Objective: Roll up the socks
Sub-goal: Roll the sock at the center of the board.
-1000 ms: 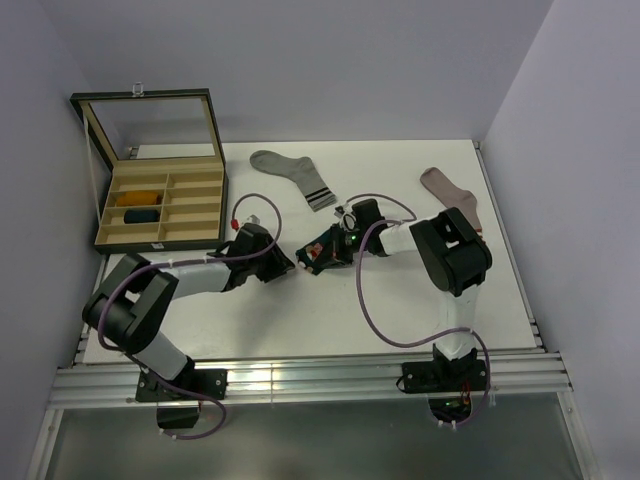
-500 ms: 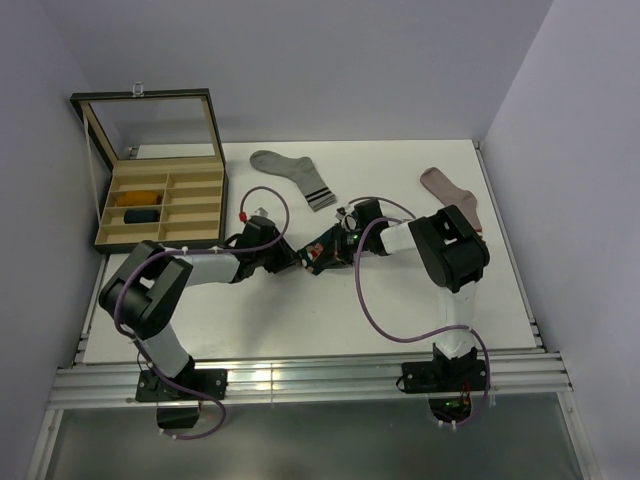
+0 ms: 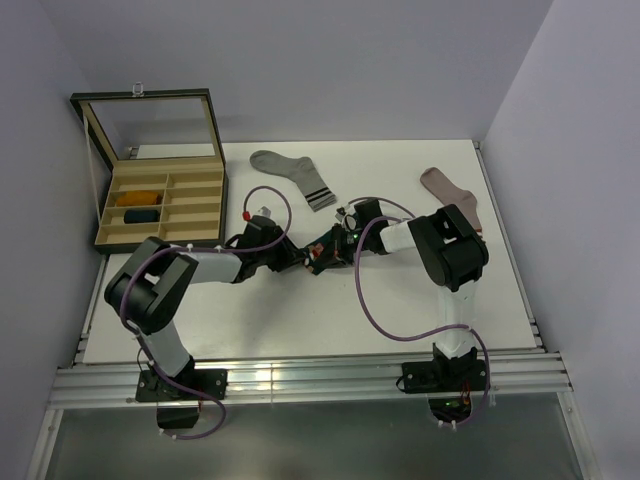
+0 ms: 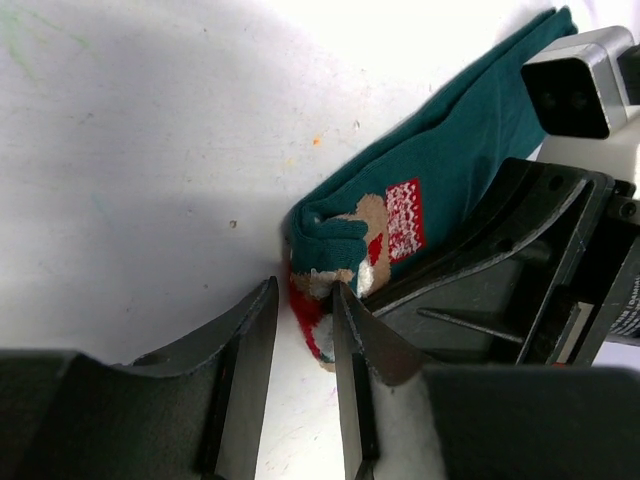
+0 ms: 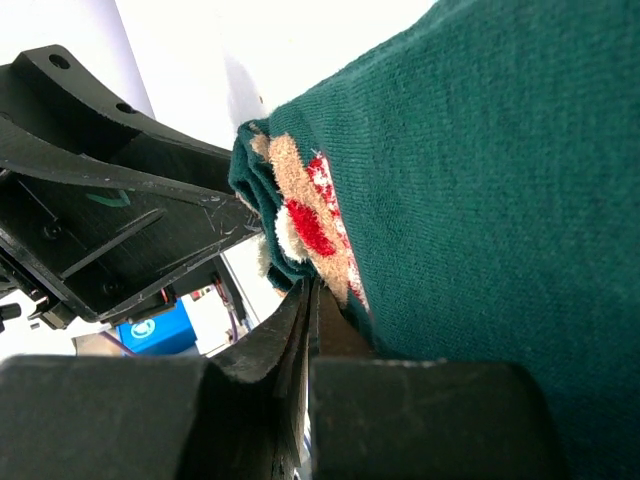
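A dark teal sock (image 4: 450, 160) with a red-white figure lies mid-table, its end folded over (image 5: 290, 215). My left gripper (image 4: 300, 305) is open with a narrow gap. The sock's red edge (image 4: 308, 310) sits right at its tips, between them and not pinched. My right gripper (image 5: 312, 288) is shut. Its fingers lie along the sock, and the tips touch the folded end. From above, the left gripper (image 3: 294, 260) and the right gripper (image 3: 330, 248) meet at the teal sock (image 3: 313, 258). A rolled mustard-orange sock (image 3: 143, 196) and a navy one (image 3: 143, 214) sit in the box.
The open compartment box (image 3: 160, 243) stands at the far left with its lid (image 3: 150, 125) raised. A grey striped sock (image 3: 293, 175) lies behind the grippers. A pinkish-beige sock (image 3: 450, 195) lies at the right, beside the right arm's elbow.
My left gripper has slid right up to the sock's folded end and its jaws have narrowed. The right gripper and the sock have stayed put.
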Robot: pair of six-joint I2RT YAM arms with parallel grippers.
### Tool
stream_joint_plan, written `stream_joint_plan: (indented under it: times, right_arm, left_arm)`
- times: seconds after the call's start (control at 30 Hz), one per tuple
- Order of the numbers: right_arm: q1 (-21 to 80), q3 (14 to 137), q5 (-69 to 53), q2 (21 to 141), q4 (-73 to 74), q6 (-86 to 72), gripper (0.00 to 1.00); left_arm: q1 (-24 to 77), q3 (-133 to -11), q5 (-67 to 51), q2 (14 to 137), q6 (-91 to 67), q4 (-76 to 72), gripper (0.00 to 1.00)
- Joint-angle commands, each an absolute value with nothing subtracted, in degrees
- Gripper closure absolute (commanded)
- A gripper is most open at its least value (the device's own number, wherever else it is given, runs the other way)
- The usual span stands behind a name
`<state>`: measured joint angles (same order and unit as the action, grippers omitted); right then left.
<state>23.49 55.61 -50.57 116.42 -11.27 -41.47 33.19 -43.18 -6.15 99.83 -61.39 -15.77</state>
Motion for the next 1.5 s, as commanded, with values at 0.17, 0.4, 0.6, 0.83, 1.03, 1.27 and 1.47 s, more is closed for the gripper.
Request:
stream_joint_plan:
  times: [0.17,0.4,0.6,0.83,1.03,1.27,1.47]
  right_arm:
    - [23.38,55.81,-45.35,119.00,-6.24,-39.20,1.00]
    - [23.55,56.25,-45.61,119.18,-5.10,-38.58,1.00]
    - [23.47,56.69,-45.62,119.79,-4.05,-37.88,1.00]
    - [24.43,57.13,-40.26,114.97,-0.44,-34.11,0.91]
    - [30.22,56.96,-25.25,104.69,4.31,-29.18,0.73]
    - [38.04,53.53,-6.17,93.61,1.77,-23.04,0.60]
    - [44.12,53.61,2.45,92.63,0.18,-19.43,0.56]
  left_arm:
    - [33.22,-45.00,-3.43,103.70,-62.40,-11.08,0.65]
    - [33.22,-46.67,-0.44,105.73,-63.37,-6.77,0.65]
    - [33.31,-48.51,-0.26,108.37,-63.72,-2.91,0.68]
    - [33.58,-51.59,3.77,110.39,-63.81,4.13,0.89]
    - [33.84,-53.96,4.65,110.83,-62.58,8.96,1.00]
    - [34.28,-55.81,7.20,107.32,-60.91,14.50,1.00]
    - [34.37,-55.90,8.35,104.15,-60.47,18.27,1.00]
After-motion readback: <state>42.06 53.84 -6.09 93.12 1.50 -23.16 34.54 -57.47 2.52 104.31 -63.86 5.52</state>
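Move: The rolled-over end of the teal sock lies just off the left fingertips, about 1 cm ahead and 2 cm to their right, at table height. The sock's flat body stretches away with its middle about 5 cm ahead and 7 cm right, and the gray sock lies some 20 cm ahead and 2 cm left. The right fingers are shut on that same rolled end, whose middle is about 2 cm to their left. Slide the left gripper about 2.5 cm forward and slightly right, low over the board, and pinch the rolled end before the right fingers give it up. Then open the right gripper and lift it about 6 cm clear, rolling its wrist and tipping the fingers steeper, while the left keeps its pinch and eases about 2 cm left, rolling slightly. ##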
